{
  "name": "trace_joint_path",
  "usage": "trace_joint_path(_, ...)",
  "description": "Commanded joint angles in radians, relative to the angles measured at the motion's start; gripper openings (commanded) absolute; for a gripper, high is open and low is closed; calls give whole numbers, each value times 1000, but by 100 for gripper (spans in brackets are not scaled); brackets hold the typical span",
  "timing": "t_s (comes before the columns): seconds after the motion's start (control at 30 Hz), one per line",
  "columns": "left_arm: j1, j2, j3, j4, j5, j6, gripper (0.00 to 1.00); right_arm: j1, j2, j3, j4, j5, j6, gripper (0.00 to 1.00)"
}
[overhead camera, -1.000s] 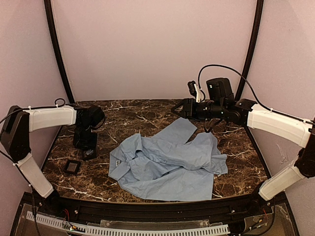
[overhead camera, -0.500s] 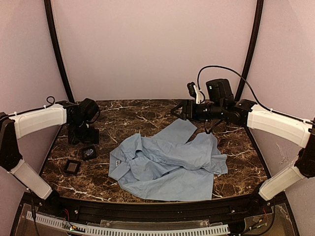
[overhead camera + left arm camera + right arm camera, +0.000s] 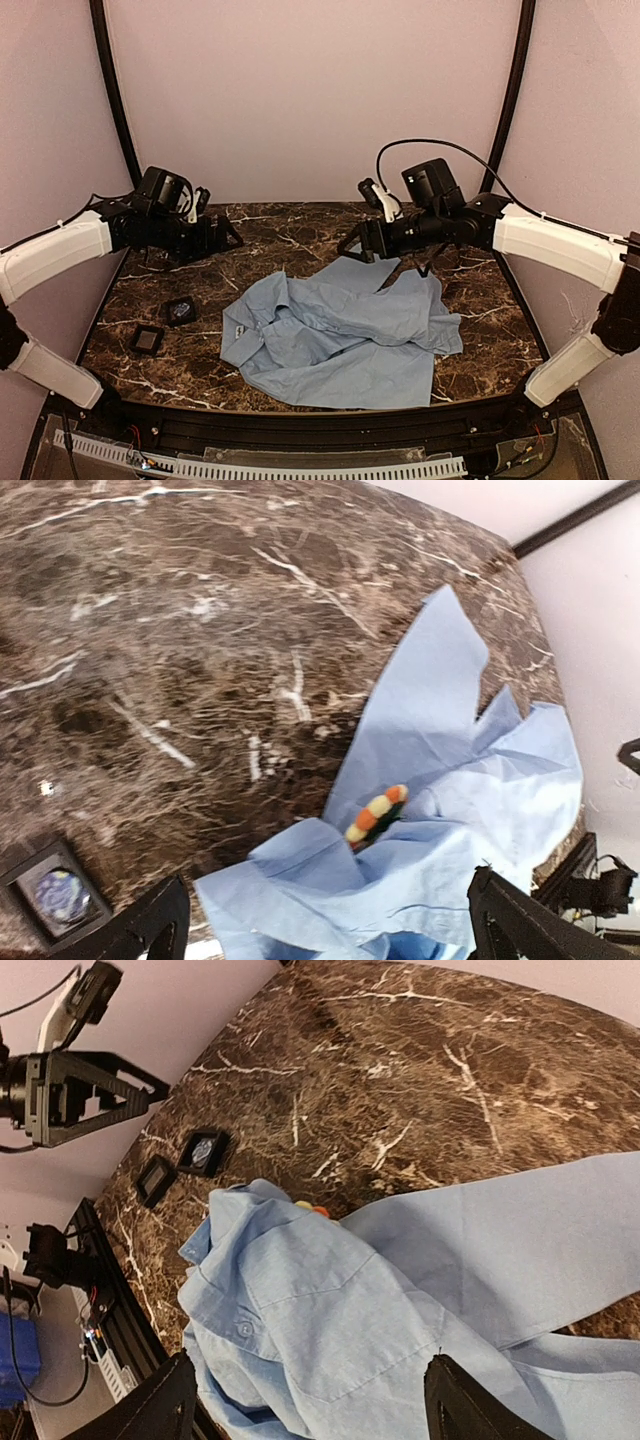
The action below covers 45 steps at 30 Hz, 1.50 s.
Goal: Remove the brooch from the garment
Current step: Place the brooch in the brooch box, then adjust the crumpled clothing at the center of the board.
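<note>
The garment (image 3: 340, 330), a light blue shirt, lies crumpled at the middle of the marble table. The brooch (image 3: 377, 815) shows its orange and yellow petals edge-on in a fold near the collar; the right wrist view catches only a sliver of the brooch (image 3: 310, 1206) at the shirt's far edge. My left gripper (image 3: 222, 240) hovers open, left of the shirt and above the table, aimed toward the garment (image 3: 470, 780). My right gripper (image 3: 352, 247) hangs open above the shirt's far sleeve, with the garment (image 3: 400, 1290) below it. Nothing sits between either pair of fingers.
Two small black square pads (image 3: 180, 310) (image 3: 147, 340) lie on the table left of the shirt; one pad (image 3: 55, 890) shows at the left wrist view's lower left, and both pads (image 3: 205, 1150) (image 3: 155, 1178) show in the right wrist view. Black frame posts rise at the back corners.
My left arm has lifted away from the pads, swung right toward the shirt and opened wide. My right gripper has moved left and down a little and its jaws have stayed open.
</note>
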Motion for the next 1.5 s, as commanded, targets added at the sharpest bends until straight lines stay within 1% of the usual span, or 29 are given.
trace_joint_path(0.0, -70, 87, 52, 129, 182, 15, 99, 74, 84, 34, 2, -75, -83, 78)
trace_joint_path(0.1, -119, 130, 75, 132, 175, 31, 99, 118, 131, 32, 11, -47, -97, 77)
trace_joint_path(0.27, -161, 200, 107, 120, 172, 54, 99, 171, 180, 21, 35, -6, -104, 72)
trace_joint_path(0.37, -181, 226, 124, 105, 172, 75, 99, 187, 205, 18, 40, 51, -109, 68)
trace_joint_path(0.5, -197, 269, 154, 68, 133, 114, 99, 213, 244, 26, 31, 97, -157, 62)
trace_joint_path(0.67, -201, 309, 165, 68, 86, 129, 92, 239, 283, 16, 41, 133, -164, 53)
trace_joint_path(0.73, -204, 324, 176, 67, 69, 134, 89, 245, 290, 11, 50, 142, -159, 48)
trace_joint_path(0.77, -208, 333, 182, 67, 60, 136, 86, 246, 292, 8, 56, 144, -157, 43)
trace_joint_path(0.8, -210, 338, 185, 68, 58, 137, 84, 248, 292, 4, 63, 145, -154, 36)
trace_joint_path(0.87, -213, 349, 188, 67, 52, 137, 70, 253, 292, -2, 73, 147, -150, 21)
trace_joint_path(0.9, -215, 351, 181, 65, 45, 138, 65, 256, 291, -3, 74, 149, -149, 15)
trace_joint_path(0.93, -217, 349, 174, 65, 40, 138, 55, 260, 289, -7, 73, 150, -149, 10)
trace_joint_path(0.97, -219, 339, 155, 69, 30, 141, 49, 263, 288, -12, 72, 153, -148, 5)
trace_joint_path(1.0, -220, 333, 141, 71, 25, 142, 37, 266, 285, -19, 69, 152, -147, 2)
trace_joint_path(1.03, -220, 313, 113, 76, 22, 148, 31, 269, 281, -29, 66, 152, -147, 0)
trace_joint_path(1.07, -220, 303, 100, 79, 24, 150, 23, 274, 275, -40, 62, 153, -144, 0)
trace_joint_path(1.13, -222, 236, 31, 115, 50, 155, 15, 282, 255, -69, 53, 153, -136, 0)
trace_joint_path(1.23, -222, 159, -47, 166, 117, 141, 10, 298, 200, -134, 41, 144, -125, 0)
trace_joint_path(1.33, -222, 79, -138, 193, 175, 100, 10, 311, 144, -193, 30, 121, -118, 0)
trace_joint_path(1.47, -228, 35, -225, 189, 206, 71, 10, 317, 103, -264, 14, 79, -105, 0)
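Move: The left hand goes for the garment's upstanding upper-left fold, about 12 cm to its right, level fore and aft, and 7 cm below. The orange-and-yellow brooch lies roughly 18 cm right and 12 cm below; the filled brooch box is about 12 cm left, 3 cm back and 16 cm below. The right hand's garment middle is some 5 cm back, 8 cm left and 12 cm below, with the same brooch level fore and aft, 16 cm left and 16 cm below. Both open grippers close on the blue garment and pinch it: the left swings about 11 cm right, then sinks some 6 cm onto the upper-left fold, while the right sinks about 12 cm, also going left and back, onto the middle. With fingers shut, both draw back towards the base by 5 to 6 cm, the left also easing left and the right going slightly right. ##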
